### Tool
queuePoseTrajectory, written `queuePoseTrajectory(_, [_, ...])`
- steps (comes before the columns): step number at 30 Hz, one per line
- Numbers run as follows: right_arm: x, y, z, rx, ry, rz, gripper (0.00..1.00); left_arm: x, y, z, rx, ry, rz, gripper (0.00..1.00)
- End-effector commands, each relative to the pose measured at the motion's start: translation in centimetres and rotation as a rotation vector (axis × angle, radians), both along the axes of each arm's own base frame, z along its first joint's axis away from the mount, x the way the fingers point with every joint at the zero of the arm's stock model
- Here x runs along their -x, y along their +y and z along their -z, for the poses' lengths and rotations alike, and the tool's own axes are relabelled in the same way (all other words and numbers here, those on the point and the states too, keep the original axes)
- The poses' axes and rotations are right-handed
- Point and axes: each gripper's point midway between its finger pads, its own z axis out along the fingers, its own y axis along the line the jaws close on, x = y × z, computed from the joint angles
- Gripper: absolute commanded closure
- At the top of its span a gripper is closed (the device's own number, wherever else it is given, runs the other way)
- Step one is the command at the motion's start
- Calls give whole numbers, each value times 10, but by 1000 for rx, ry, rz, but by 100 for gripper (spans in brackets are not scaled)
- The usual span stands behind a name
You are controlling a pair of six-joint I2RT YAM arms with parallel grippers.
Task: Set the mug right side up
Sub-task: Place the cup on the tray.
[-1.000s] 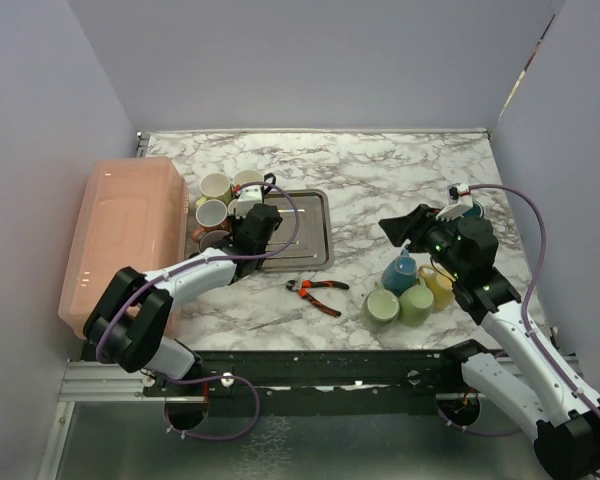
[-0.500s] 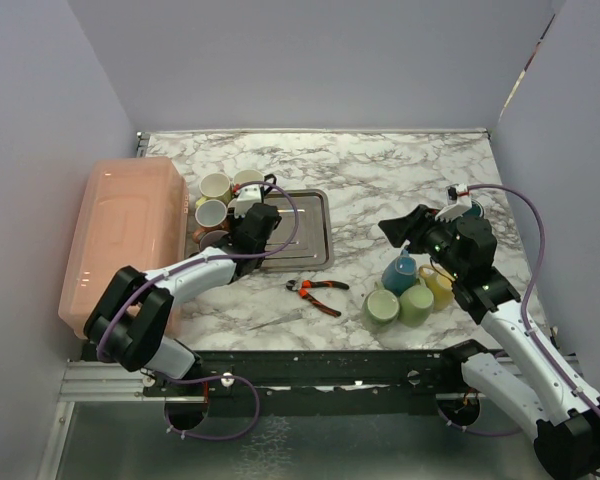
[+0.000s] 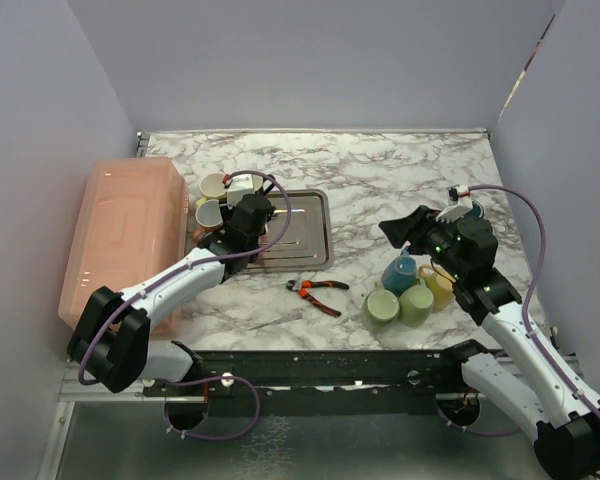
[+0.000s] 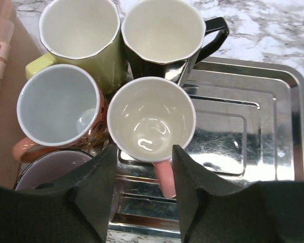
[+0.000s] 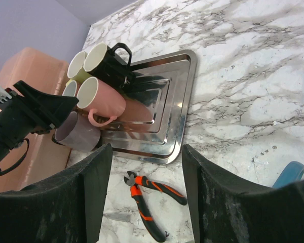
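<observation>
The pink mug stands right side up, mouth upward, on the left part of the steel tray; its pink handle points toward my left gripper. My left gripper hovers just above it, open, with the handle in the gap and touching neither finger. In the right wrist view the same mug stands among the others. My right gripper hangs open over the table's right half, holding nothing.
Around the pink mug stand a yellow-green mug, a black mug, a peach mug and a greyish one. Pliers lie mid-table. Several mugs cluster at the right. A pink bin flanks the left.
My left gripper was shut a second ago and has opened, letting go of the pink mug's handle, and has shifted slightly toward the far left. The right arm has not moved.
</observation>
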Motion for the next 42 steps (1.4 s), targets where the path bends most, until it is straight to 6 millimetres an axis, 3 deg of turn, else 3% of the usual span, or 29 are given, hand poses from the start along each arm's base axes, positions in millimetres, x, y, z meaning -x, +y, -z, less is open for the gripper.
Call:
queuePoseTrajectory(1, [1, -2, -8, -11, -7, 11, 39, 6, -16, -15, 101, 10, 73, 56])
queuePoseTrajectory(6, [1, -2, -6, -13, 0, 12, 39, 11, -40, -9, 177, 62, 176, 71])
queuePoseTrajectory(12, [0, -2, -4, -9, 4, 12, 39, 10, -49, 8, 180, 116, 199, 73])
queuePoseTrajectory(26, [-2, -4, -2, 10, 10, 26, 39, 0, -18, 32, 16, 150, 89, 73])
queuePoseTrajectory(42, [-3, -4, -1, 7, 19, 26, 39, -5, 5, 26, -22, 144, -4, 73])
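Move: The pink mug the left hand has let go of stands upright on the tray, its middle some 6 cm ahead of that hand, 1 cm left and 5 cm down, handle towards the hand. At the same height, the black mug is about 14 cm ahead and 1 cm left, the orange mug 6 cm ahead and 9 cm left, the purple mug 1 cm back and 8 cm left. From the right hand, the pink mug is roughly 12 cm ahead, 33 cm left and 14 cm down. Sidestepping about 4 cm to the right and slightly back, the left hand narrows its fingers from half open to about a quarter, then sinks beside the pink mug's handle, tipping down some 10 degrees. From there it eases roughly 2.5 cm left and a little forward towards the mug, the left finger ending at the handle and seeming to bear on it. ##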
